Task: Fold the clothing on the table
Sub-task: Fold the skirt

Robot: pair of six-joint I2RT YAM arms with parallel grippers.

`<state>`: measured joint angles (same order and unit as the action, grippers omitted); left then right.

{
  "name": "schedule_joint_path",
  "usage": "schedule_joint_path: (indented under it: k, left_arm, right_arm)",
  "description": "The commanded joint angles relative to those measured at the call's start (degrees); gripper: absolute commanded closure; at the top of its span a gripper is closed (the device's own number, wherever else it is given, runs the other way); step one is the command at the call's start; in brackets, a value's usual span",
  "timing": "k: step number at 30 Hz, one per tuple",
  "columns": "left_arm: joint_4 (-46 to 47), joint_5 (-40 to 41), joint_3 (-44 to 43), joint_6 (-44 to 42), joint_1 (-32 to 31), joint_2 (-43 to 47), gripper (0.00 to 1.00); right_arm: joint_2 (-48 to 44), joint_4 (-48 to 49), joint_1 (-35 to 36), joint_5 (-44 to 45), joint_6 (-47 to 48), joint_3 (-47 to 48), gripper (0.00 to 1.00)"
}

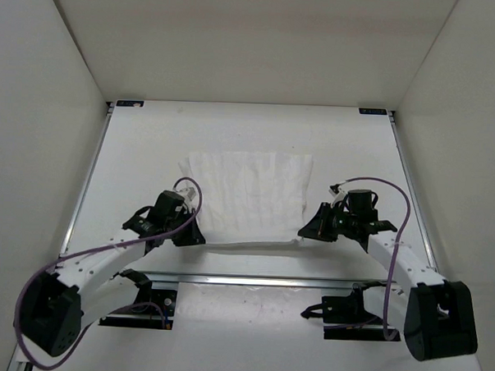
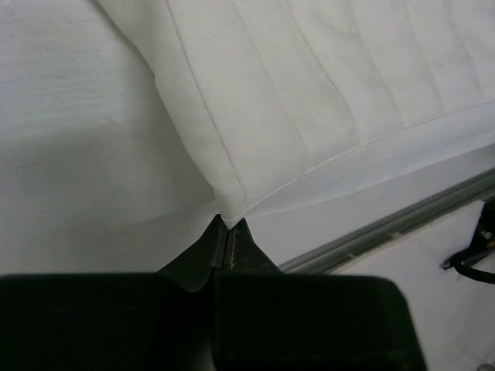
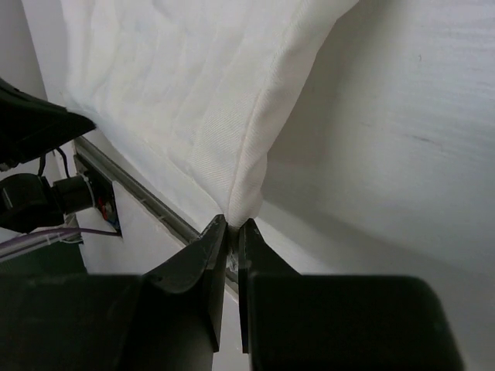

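Observation:
The clothing (image 1: 247, 194) is a white ribbed garment spread over the middle of the table (image 1: 151, 140), its near edge lifted and stretched between the two arms. My left gripper (image 1: 197, 237) is shut on the near left corner of the clothing (image 2: 255, 131), which hangs taut from the black fingertips (image 2: 219, 230). On the other side my right gripper (image 1: 304, 233) is shut on the near right corner of the clothing (image 3: 201, 100), the cloth bunched between its fingers (image 3: 210, 239).
The metal rail (image 1: 260, 279) of the table's near edge runs just below both grippers. Black brackets (image 1: 126, 104) mark the far corners. White walls enclose the table on three sides. Cables and arm bases (image 1: 341, 309) sit under the near rail.

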<state>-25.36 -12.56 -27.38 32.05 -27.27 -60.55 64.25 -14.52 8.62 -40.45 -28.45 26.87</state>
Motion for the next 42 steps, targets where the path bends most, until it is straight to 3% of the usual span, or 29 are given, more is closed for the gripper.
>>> schedule_joint_path:
  k: [1, 6, 9, 12, 15, 19, 22, 25, 28, 31, 36, 42]
  left_arm:
    - [-3.18, 1.31, 3.02, 2.49, -0.42, 8.51, 1.0]
    - [-9.25, -1.07, 4.0, 5.91, -2.7, 20.72, 1.0]
    - [-14.95, -1.33, 1.11, 6.09, -2.44, 25.29, 1.0]
    - [-21.19, -1.33, -4.33, 5.31, -0.17, 29.43, 1.0]
    - [-26.57, -2.65, -9.71, 3.46, 2.3, 29.88, 1.0]
    - [-25.53, -3.26, -15.41, 2.75, 3.98, 27.43, 1.0]
    - [-21.94, -1.86, -16.92, 2.14, 4.5, 23.83, 1.0]
    - [-16.31, -3.78, -14.91, 1.0, 6.86, 19.79, 1.0]
    - [-8.4, -6.94, -10.95, 2.57, 10.91, 16.8, 1.0]
    - [-3.12, -5.82, -8.49, 3.63, 12.06, 13.8, 1.0]
    - [5.4, -5.02, -8.13, 6.17, 13.9, 6.61, 1.0]
    - [16.64, -4.15, -12.17, 11.09, 17.33, -4.72, 0.99]
  right_arm:
    - [-7.62, -4.52, 1.04, 5.28, -0.3, -1.46, 0.99]
    - [-18.69, -14.38, 3.32, 4.85, -0.65, -2.44, 1.0]
    - [-24.41, -20.53, 5.97, 5.47, -2.32, 0.63, 1.0]
    - [-30.12, -30.18, 3.43, 3.11, -0.31, 4.49, 1.0]
    - [-34.09, -36.09, 0.35, -0.15, 0.93, 6.96, 1.0]
    - [-33.93, -37.69, -0.54, -3.05, 0.5, 10.39, 1.0]
    - [-31.38, -33.04, -0.18, -3.41, -1.08, 11.89, 1.0]
    - [-28.93, -22.33, -2.37, -7.26, -4.5, 8.73, 1.0]
    - [-26.03, -0.59, -6.41, -14.28, -14.4, -0.74, 1.0]
    - [-21.64, 16.14, -7.12, -15.8, -21.81, -6.29, 1.0]
    - [-12.32, 26.72, -8.36, -10.01, -24.28, -5.0, 1.0]
    - [4.55, 36.13, -10.38, -3.16, -26.13, 6.16, 1.0]
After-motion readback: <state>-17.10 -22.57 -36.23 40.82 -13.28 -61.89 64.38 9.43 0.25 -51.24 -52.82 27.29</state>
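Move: The left hand holds the skirt's near left corner; the skirt's far left corner lies about 30 cm ahead, 7 cm to its left and 5 cm lower. The right hand holds the near right corner, with the far right corner some 28 cm ahead, 5 cm to its right and 5 cm lower. The metal rail runs crosswise about 8 cm behind the left hand and 10 cm behind the right, also roughly 5 cm lower. Still pinching the two near corners, both hands draw back while rising, the left about 4 cm back and 15 up, the right 8 back and 11 up. Then both swing forward some 12 cm towards the skirt's far edge, sinking about 5 cm on the way, as the fingertips tip up towards level by around 20 degrees. ##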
